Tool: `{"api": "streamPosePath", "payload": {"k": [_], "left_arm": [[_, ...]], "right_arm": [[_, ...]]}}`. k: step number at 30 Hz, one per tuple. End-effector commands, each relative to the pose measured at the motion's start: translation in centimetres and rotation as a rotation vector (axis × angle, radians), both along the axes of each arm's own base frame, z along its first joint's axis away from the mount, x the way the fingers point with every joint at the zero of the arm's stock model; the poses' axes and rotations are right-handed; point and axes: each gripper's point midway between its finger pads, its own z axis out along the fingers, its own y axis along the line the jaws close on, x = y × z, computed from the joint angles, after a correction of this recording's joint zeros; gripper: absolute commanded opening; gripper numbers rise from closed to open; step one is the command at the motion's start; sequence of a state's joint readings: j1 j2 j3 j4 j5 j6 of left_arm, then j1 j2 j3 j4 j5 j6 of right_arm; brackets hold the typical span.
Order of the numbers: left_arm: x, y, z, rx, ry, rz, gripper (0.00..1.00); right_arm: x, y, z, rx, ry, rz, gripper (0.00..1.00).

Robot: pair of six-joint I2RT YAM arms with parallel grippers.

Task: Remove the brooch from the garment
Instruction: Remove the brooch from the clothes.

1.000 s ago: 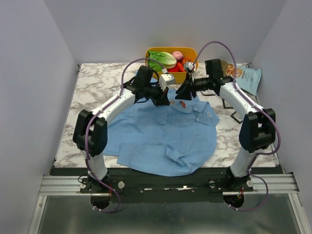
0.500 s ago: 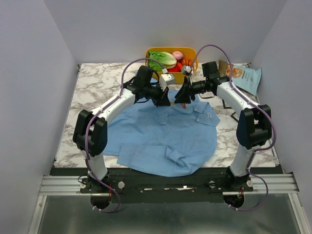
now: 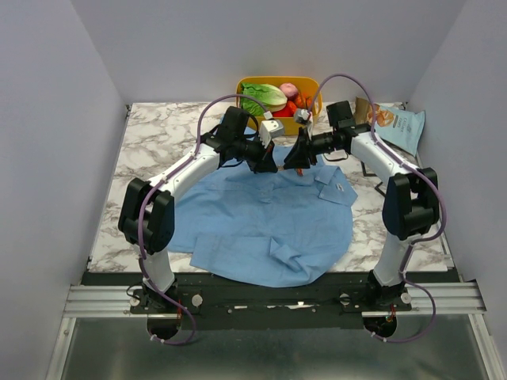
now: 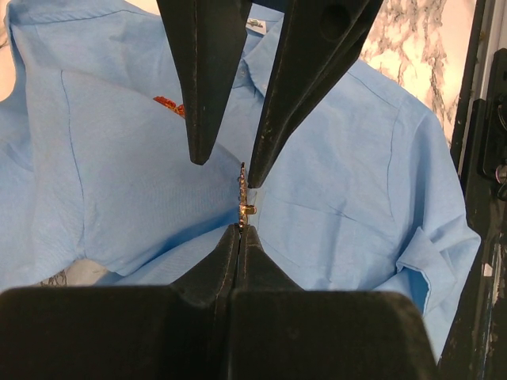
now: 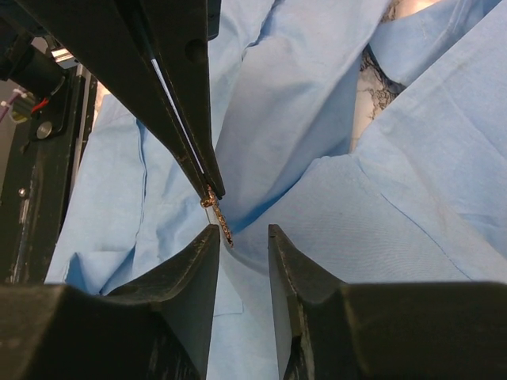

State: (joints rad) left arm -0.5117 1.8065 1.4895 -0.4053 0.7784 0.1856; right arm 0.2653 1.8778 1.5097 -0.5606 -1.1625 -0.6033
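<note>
The garment (image 3: 261, 218) is a light-blue shirt spread over the table (image 3: 150, 146). The garment (image 4: 119, 158) fills the left wrist view, and the garment (image 5: 380, 222) fills the right wrist view. The brooch (image 4: 243, 194) is a tiny gold-tan piece standing edge-on above the cloth. My left gripper (image 4: 240, 227) is shut, pinching the brooch's near end. In the right wrist view the brooch (image 5: 219, 215) hangs from those shut tips. My right gripper (image 5: 242, 233) is open around its free end, which lies close to one finger (image 5: 204, 245). From above, left gripper (image 3: 274, 165) and right gripper (image 3: 291, 164) meet tip to tip near the collar.
A brighter red-orange ornament (image 4: 168, 103) stays pinned on the shirt beyond the grippers. A yellow basket (image 3: 246, 82) of vegetables stands at the back edge. A snack bag (image 3: 400, 127) lies at the back right. Bare marble shows left of the shirt.
My right gripper has moved down a little beside the left gripper's tips and its jaws have narrowed. The red-orange ornament still shows in the top view. The left arm has stayed still.
</note>
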Motion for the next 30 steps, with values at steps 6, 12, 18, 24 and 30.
{"api": "streamPosePath", "payload": {"k": [6,12,18,24,30], "left_arm": [[-0.5,-0.4,1.2,-0.039,-0.013,-0.023,0.0],[-0.3,-0.5,1.1,-0.038,-0.008,-0.015,0.0],[0.1,-0.4,0.8,-0.024,-0.006,0.0,0.13],[0.8,0.2,0.0,0.017,-0.019,0.032,0.51],[1.5,0.8,-2.4,0.08,-0.03,0.051,0.61]], "right_arm": [[-0.3,0.1,0.1,0.012,0.022,0.041,0.26],[-0.5,0.2,0.4,0.026,0.022,0.054,0.01],[-0.1,0.1,0.5,0.001,0.0,0.028,0.01],[1.3,-0.9,0.1,-0.084,-0.047,-0.066,0.01],[1.9,-2.0,-0.4,-0.162,-0.08,-0.142,0.01]]}}
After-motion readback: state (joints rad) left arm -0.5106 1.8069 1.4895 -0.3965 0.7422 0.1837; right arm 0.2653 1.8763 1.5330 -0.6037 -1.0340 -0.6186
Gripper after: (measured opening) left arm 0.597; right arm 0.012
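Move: The left fingers still hold the brooch at their tips, about 1 cm to the right of the left hand and 1 cm below it. From the half-open right hand, the brooch is some 2 cm to the left and 1 cm back, at about the same height. The red flower on the garment is roughly 3 cm ahead of the right hand, 4 cm to its right and 10 cm below; the basket is about 21 cm ahead, 3 cm left and 7 cm below. Staying nearly in place, the right hand eases back about half a centimetre and shuts on the free end of the brooch, pinching it. Only then do the left fingers open, past half, and release it. The right hand then carries the brooch about 2 cm forward, with a little right and down; the left arm hardly shifts. ##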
